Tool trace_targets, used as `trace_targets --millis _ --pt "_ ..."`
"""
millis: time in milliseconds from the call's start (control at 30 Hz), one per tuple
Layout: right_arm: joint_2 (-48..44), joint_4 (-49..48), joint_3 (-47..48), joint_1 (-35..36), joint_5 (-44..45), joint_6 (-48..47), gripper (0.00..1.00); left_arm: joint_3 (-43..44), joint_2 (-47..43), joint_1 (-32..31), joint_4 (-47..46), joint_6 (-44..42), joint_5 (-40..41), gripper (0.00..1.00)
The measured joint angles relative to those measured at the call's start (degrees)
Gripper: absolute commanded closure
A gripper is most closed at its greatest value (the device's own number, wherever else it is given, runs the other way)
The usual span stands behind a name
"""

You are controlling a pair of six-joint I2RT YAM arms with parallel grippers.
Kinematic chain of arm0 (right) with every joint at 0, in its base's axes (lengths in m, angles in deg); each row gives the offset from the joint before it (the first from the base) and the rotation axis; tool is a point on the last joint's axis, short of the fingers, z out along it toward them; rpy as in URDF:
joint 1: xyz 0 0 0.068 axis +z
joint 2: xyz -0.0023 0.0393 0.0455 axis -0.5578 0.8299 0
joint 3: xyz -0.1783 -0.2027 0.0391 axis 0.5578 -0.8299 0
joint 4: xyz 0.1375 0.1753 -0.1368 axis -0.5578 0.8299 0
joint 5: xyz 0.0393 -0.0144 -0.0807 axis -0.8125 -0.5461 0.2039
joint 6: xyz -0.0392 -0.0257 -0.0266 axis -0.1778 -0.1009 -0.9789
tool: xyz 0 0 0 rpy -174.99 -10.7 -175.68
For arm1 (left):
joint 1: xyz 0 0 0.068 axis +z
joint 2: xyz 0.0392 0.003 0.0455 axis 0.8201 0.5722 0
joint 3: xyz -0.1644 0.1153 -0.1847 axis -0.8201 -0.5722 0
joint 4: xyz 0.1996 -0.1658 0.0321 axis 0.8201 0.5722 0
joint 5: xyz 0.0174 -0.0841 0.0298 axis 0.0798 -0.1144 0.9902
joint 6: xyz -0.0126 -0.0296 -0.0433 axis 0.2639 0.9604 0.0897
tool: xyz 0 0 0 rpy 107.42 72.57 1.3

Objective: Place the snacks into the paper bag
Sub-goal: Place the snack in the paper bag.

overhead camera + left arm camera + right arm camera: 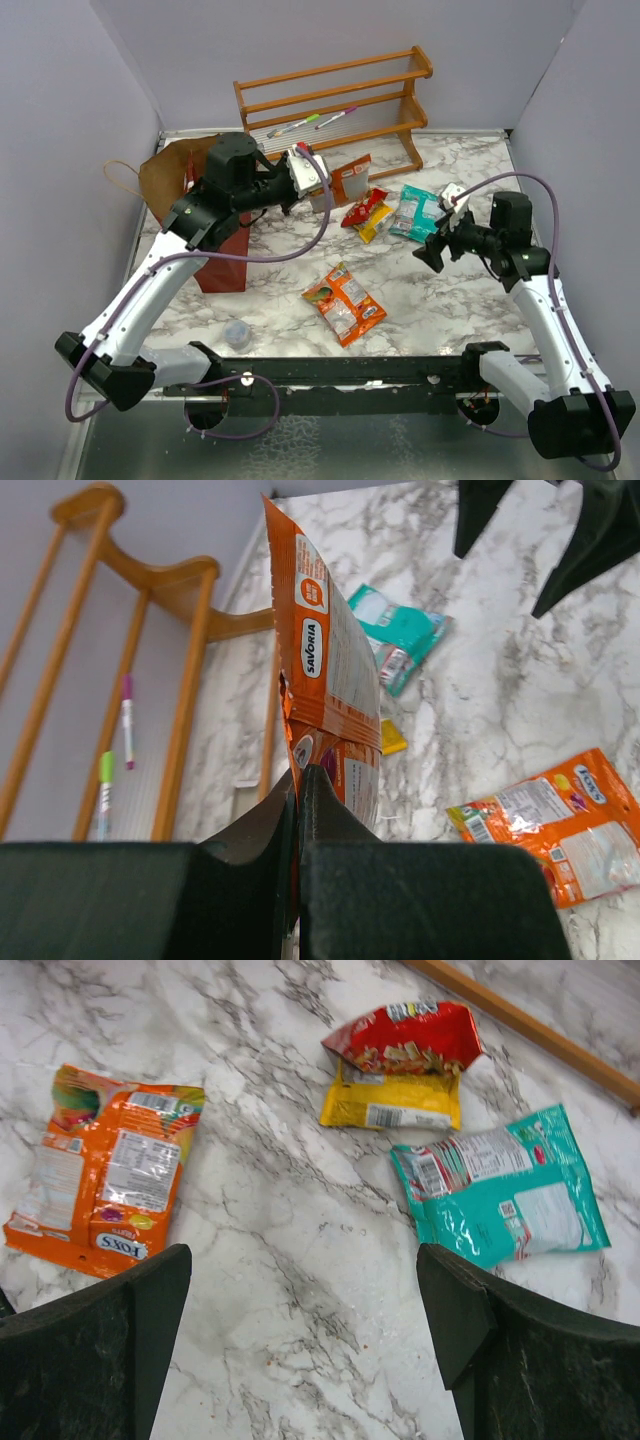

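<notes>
My left gripper is shut on the edge of an orange chip packet and holds it upright above the table, to the right of the dark-red paper bag. In the left wrist view the jaws pinch the packet. An orange packet lies mid-table. Red and yellow packets and a teal one lie further back. My right gripper is open and empty, hovering above bare marble between the orange and teal packets.
A wooden slatted rack with green and pink markers stands at the back. A small clear cup sits near the front left. Purple walls close in the table on three sides.
</notes>
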Motion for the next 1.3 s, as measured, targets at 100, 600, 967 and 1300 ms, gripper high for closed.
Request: trace_targets --millis 100,600,967,1300 --pt "-0.2 -2.8 -2.6 0.0 2.9 1.8 0.05 4.0 -0.7 0.6 1.4 1.6 3.4 1.00" --pt "-5.2 -10.3 -8.1 0.0 8.2 3.9 0.05 19.5 -3.2 15.3 6.3 16.7 9.5 1.00" --pt "-6.3 -10.7 -8.6 0.0 8.6 3.9 0.05 22.6 -9.0 27.3 11.1 17.4 11.7 1.00" --pt "-7.9 -11.1 -9.0 0.0 8.6 3.9 0.05 16.9 -11.5 32.2 11.4 13.5 21.7 1.00"
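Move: The paper bag, where the snack held in the left gripper is to go, stands about 22 cm to that gripper's left and 6 cm ahead, its middle some 22 cm lower. The wooden rack is about 30 cm ahead and 3 cm right; the red packet lies 16 cm ahead and 9 cm right, the orange packet 7 cm back and 5 cm right, both on the table. From the right gripper, the paper bag is roughly 43 cm left and 8 cm ahead. Swing the left gripper about 25 cm to its left, keeping the orange-and-white snack pinched. Lift some 17 cm on the way to clear the paper bag's rim, then begin to sink over its mouth. Turn the wrist about 55 degrees counter-clockwise, so the fingers go from pointing right to pointing forward. ##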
